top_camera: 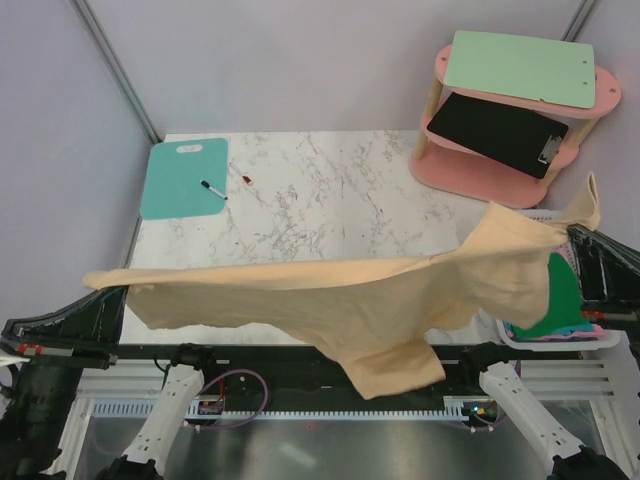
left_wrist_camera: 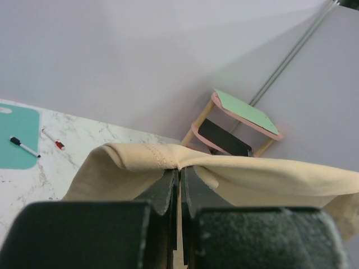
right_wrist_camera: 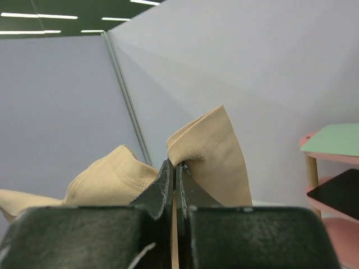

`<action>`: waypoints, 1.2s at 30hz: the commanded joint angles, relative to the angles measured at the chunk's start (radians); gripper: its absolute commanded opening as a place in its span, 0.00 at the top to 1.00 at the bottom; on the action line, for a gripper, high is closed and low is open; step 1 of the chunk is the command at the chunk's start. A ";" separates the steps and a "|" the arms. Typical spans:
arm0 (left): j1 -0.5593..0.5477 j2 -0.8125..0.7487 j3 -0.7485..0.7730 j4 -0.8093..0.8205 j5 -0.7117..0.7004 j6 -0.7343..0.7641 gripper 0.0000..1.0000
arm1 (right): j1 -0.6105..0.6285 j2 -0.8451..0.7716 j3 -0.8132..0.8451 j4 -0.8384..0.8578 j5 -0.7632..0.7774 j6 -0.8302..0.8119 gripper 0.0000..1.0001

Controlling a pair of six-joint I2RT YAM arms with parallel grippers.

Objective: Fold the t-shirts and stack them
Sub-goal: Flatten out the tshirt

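Note:
A light tan t-shirt (top_camera: 350,300) hangs stretched in the air over the table's near edge, one sleeve drooping at the bottom middle. At the far left, my left gripper (top_camera: 105,283) is shut on the shirt's hem; the left wrist view shows the tan cloth (left_wrist_camera: 269,179) pinched at the left gripper's tips (left_wrist_camera: 180,168). At the right, my right gripper (top_camera: 572,232) is shut on the other end, held higher. The right wrist view shows a fold of cloth (right_wrist_camera: 219,151) clamped in the right gripper (right_wrist_camera: 175,163). More t-shirts, green (top_camera: 562,298) over pink and blue, lie in a basket at the right, partly hidden by the tan shirt.
A teal board (top_camera: 185,178) with a marker (top_camera: 213,190) lies at the table's back left, a small red item (top_camera: 246,179) beside it. A pink three-tier shelf (top_camera: 470,175) at the back right carries a mint clipboard (top_camera: 520,68) and a black clipboard (top_camera: 498,133). The white basket (top_camera: 545,343) sits at the right edge.

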 commanded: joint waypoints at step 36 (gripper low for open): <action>0.066 1.111 -0.478 0.626 -0.134 0.031 0.98 | -0.023 1.500 0.223 0.372 0.398 -0.134 1.00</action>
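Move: Both hands hold the t-shirt high in the air. The left hand's landing spot on the far table is about 39 cm ahead, level sideways and some 41 cm down; the teal board is about 6 cm farther out and 12 cm left of that spot, the red marker 6 cm beyond it and 2 cm right. The right hand's spot is about 50 cm ahead, 9 cm left and 46 cm down; the pink shelf's foot stands 46 cm ahead and 17 cm right of that hand. With the t-shirt's edge still pinched, both hands finish a slight backswing, then whip it forward and down over the table, the left going about 39 cm forward and nearly as far down to just short of the teal board, the right about 50 cm forward, 40 cm down and a little left, to beside the pink shelf. The fingertips swing from pointing slightly up to steeply down, some 60 degrees, while the drop levels off low over the table and the hands glide on forward, fingers shut. ##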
